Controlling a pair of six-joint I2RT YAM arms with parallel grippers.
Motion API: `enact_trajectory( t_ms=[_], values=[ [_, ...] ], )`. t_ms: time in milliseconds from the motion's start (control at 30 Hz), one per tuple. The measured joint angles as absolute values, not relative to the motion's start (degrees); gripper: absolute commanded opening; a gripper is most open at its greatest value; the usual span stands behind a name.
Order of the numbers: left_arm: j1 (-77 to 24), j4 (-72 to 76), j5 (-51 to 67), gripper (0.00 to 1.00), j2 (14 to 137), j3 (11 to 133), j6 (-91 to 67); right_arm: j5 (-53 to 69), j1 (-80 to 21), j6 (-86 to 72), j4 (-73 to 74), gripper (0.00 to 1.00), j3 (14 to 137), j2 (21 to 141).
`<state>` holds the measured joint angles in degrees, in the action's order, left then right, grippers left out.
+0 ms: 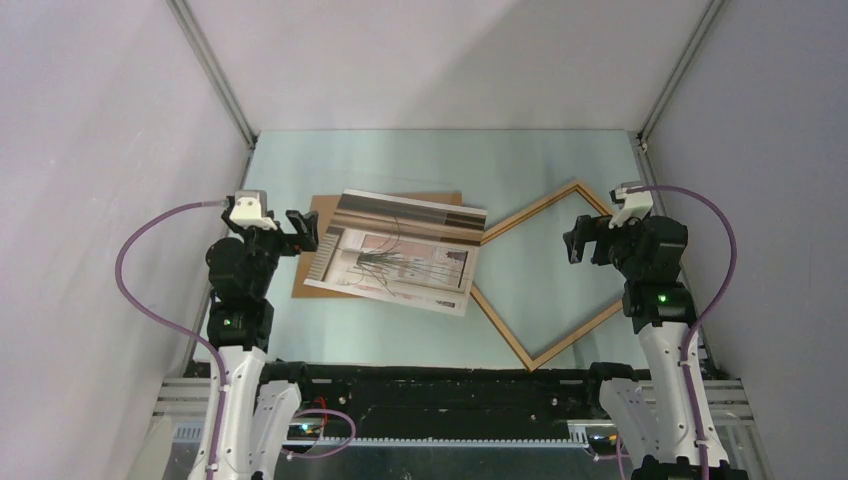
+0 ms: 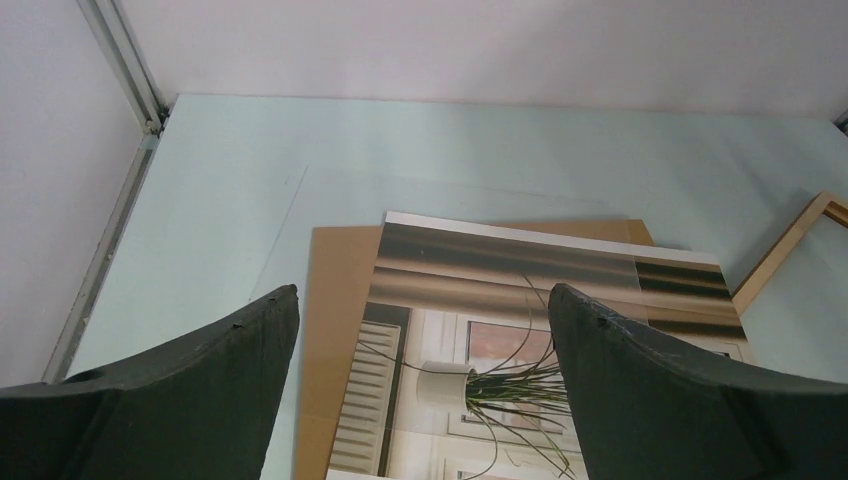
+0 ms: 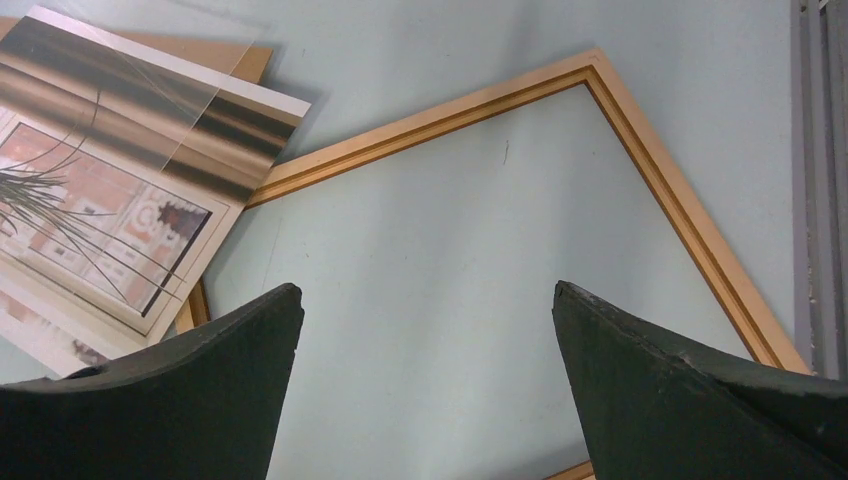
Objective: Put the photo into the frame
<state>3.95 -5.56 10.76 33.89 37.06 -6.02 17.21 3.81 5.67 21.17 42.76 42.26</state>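
The photo [image 1: 400,250], a print of a potted grass plant by a window, lies face up left of centre on the table, slightly skewed. Its right edge covers the left corner of the frame [image 1: 530,212], a thin light-wood rectangle turned like a diamond on the right. My left gripper [image 1: 300,230] hovers open at the photo's left edge, and its wrist view shows the photo [image 2: 480,290] below and between the open fingers [image 2: 250,340]. My right gripper [image 1: 578,242] hangs open over the frame's inside. The frame [image 3: 440,120] and the photo [image 3: 110,190] show in the right wrist view.
A plain brown backing board [image 1: 312,250] lies under the photo, sticking out at its left and top. A clear sheet [image 2: 340,205] seems to lie over the board and the photo's upper part. White walls with metal posts [image 1: 215,70] close in the table on three sides.
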Motion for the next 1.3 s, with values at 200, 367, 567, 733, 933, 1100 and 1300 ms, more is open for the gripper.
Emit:
enact_trajectory(
  t_ms=[200, 367, 567, 733, 933, 1100, 1300],
  values=[
    [3.9, -5.5, 10.8, 0.98, 33.8, 37.0, -6.0, 17.5, 3.8, 6.0, 21.1, 1.0, 42.8, 42.4],
    [3.9, -5.5, 10.7, 0.98, 33.8, 36.7, -6.0, 17.9, 3.8, 6.0, 21.2, 1.0, 42.8, 42.5],
    [3.9, -5.6, 10.6, 0.98, 33.6, 36.7, -6.0, 18.3, 3.8, 6.0, 21.2, 1.0, 42.8, 42.6],
    [3.9, -7.0, 9.6, 0.98, 33.5, 36.7, -5.4, 18.5, 3.5, 6.0, 21.1, 1.0, 42.8, 42.4],
    [3.9, -9.0, 9.0, 0.98, 34.5, 37.4, -3.9, 18.2, 0.2, 6.1, 21.4, 1.0, 43.2, 43.8],
    [3.9, -9.6, 10.6, 0.98, 36.5, 38.0, -1.7, 16.4, -7.7, 6.2, 21.0, 1.0, 45.1, 49.0],
    [3.9, -10.1, 15.6, 0.98, 38.4, 37.5, 3.4, 15.4, -16.4, 5.5, 17.3, 1.0, 45.6, 58.6]
  ],
)
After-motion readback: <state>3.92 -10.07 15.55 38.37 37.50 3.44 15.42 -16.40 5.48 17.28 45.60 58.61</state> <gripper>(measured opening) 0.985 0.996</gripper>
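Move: The photo's middle lies about 44 cm to the right hand's left, 6 cm ahead and 22 cm below; its right edge is some 24 cm left and 2 cm ahead. The frame's middle sits almost under that hand, about 4 cm left and level with it. From the left hand the photo's middle is 22 cm right, 6 cm ahead and 27 cm down, with the brown board mostly under it, 18 cm right and 6 cm ahead. Touching nothing, the right hand heads for the photo's right edge: barely moving at first, it then sweeps left about 10 cm over the frame's opening, sinking some 4 cm, turning counter-clockwise by nearly 20 degrees and tipping down. The left hand lags, sinking about 4 cm towards the photo while tilting slightly down, its left side rising. Both grippers stay wide open. ##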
